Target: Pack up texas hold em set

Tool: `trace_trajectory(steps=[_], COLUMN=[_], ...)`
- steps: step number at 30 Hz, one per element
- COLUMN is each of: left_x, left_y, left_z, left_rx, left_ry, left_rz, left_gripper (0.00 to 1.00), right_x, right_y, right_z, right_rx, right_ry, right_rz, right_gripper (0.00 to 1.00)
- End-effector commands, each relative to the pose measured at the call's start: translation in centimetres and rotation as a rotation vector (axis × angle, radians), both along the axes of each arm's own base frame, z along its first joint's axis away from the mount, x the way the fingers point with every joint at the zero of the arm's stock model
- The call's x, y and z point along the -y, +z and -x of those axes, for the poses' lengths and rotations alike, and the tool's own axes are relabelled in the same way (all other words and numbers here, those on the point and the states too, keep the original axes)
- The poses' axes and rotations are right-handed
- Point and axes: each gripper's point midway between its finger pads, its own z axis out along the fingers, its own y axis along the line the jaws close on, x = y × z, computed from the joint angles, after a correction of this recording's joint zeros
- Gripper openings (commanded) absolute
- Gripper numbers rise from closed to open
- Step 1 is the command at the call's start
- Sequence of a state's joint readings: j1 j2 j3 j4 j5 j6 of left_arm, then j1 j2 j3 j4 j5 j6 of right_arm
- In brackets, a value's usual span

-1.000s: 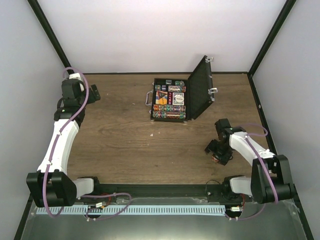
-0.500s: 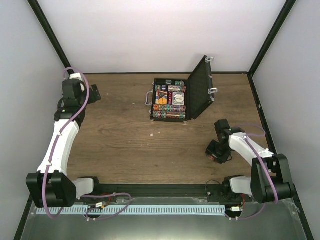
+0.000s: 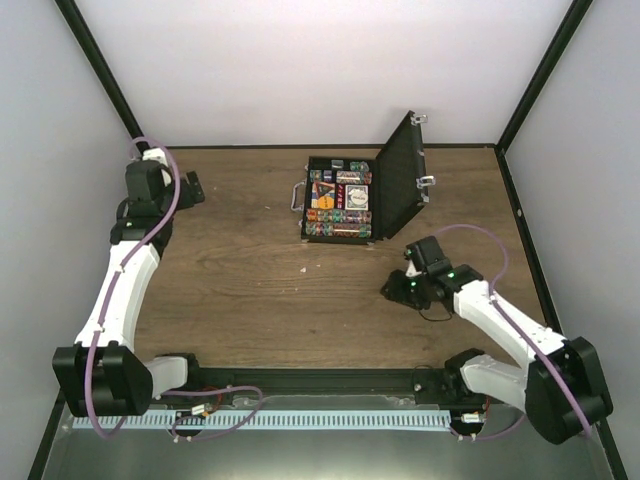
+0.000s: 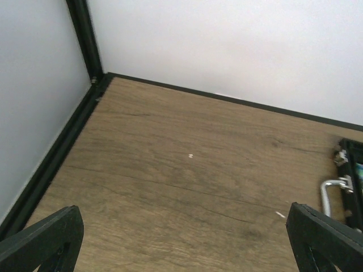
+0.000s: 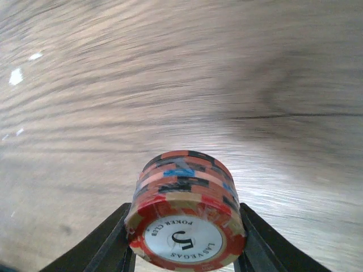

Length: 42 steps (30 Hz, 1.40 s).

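Note:
The black briefcase [image 3: 338, 200] of the texas hold em set lies open at the back middle of the table, its lid [image 3: 402, 176] standing up on the right, with coloured chip stacks and card decks packed inside. Its silver handle [image 4: 334, 190] shows at the right edge of the left wrist view. My right gripper [image 5: 184, 241] is shut on a stack of red poker chips [image 5: 184, 212], the "5" face toward the camera; in the top view it [image 3: 396, 288] hovers in front of the case. My left gripper [image 4: 187, 238] stands wide open over bare wood at the back left [image 3: 190, 187].
Black frame posts and white walls enclose the wooden table [image 3: 250, 280]. A few small white specks [image 4: 191, 155] lie on the wood. A black rail [image 3: 330, 378] runs along the near edge between the arm bases.
The right gripper closed on the red chip stack and swung left and forward toward the case front. The left arm stayed put.

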<state>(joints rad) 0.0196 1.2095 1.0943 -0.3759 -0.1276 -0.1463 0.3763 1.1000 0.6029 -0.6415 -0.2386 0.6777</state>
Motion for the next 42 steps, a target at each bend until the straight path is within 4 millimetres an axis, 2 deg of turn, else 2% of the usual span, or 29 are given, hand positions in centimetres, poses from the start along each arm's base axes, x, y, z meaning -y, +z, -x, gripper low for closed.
trace_trajectory(steps=[1,5,9,11,15,19,21,24,34,42], left_x=[2.8,9.3,16.2,19.5,24.2,26.7,27.8,29.4,34.0,34.9], left_y=[1.0,0.8,-0.8,-1.4,-1.5,-0.3,-0.2,-0.6,-2.1,-3.2], left_z=[-0.4,-0.2,1.8,3.4,7.1,10.1,10.7,10.9,11.8,12.1], left_rx=[0.063,0.079,-0.003,-0.052,-0.130,-0.160,-0.175,-0.206,-0.263,-0.296], left_ry=[-0.139,-0.406,-0.593,-0.683,-0.868,-1.004,-1.031,-1.049,-1.150,-1.137], left_rz=[0.061,0.238,0.371,0.420,0.558,0.654,0.668,0.668,0.577,0.488], left_gripper=[1.00,1.00,1.00,1.00,0.99,0.97,0.96,0.92,0.88,0.73], right_x=[-6.0,-11.2,-15.3,-16.7,-17.7,-17.8,-17.8,-17.7,-17.1,-17.2], right_y=[3.8,7.0,11.2,13.4,17.2,19.1,19.5,20.2,20.3,19.7], right_z=[-1.2,-2.3,-3.5,-3.9,-5.0,-4.8,-4.3,-3.8,-3.5,-3.9], right_rx=[0.229,0.428,0.678,0.804,1.000,1.081,1.106,1.136,1.143,1.131], right_ry=[0.228,0.388,0.534,0.597,0.652,0.681,0.690,0.696,0.705,0.700], right_rz=[-0.107,-0.175,-0.186,-0.191,-0.171,-0.173,-0.188,-0.208,-0.179,-0.164], right_gripper=[0.37,0.39,0.39,0.39,0.39,0.39,0.39,0.39,0.39,0.39])
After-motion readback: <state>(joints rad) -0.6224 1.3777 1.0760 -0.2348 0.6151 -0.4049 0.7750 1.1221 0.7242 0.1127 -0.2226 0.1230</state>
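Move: The red poker-chip stack is already pinched in the right fingers; from the left hand it lies about 49 cm to the right, 18 cm back and 21 cm below. The open case's tray, where the packed chips sit, has its middle roughly 27 cm ahead of the right hand, 13 cm left and 4 cm lower. From that hand, its handle is about 29 cm ahead and 24 cm left, and its raised lid some 30 cm ahead and 4 cm right. The chip stack, kept in the right grip, is carried some 17 cm left and about as far up, swinging from hanging under the fingers to nearly level, a tilt of about 60 degrees, then held nearly still. The open left hand sweeps about 35 cm right and 12 cm back to meet it, turning clockwise and rolling, brings its fingers around the stack and starts closing them. ##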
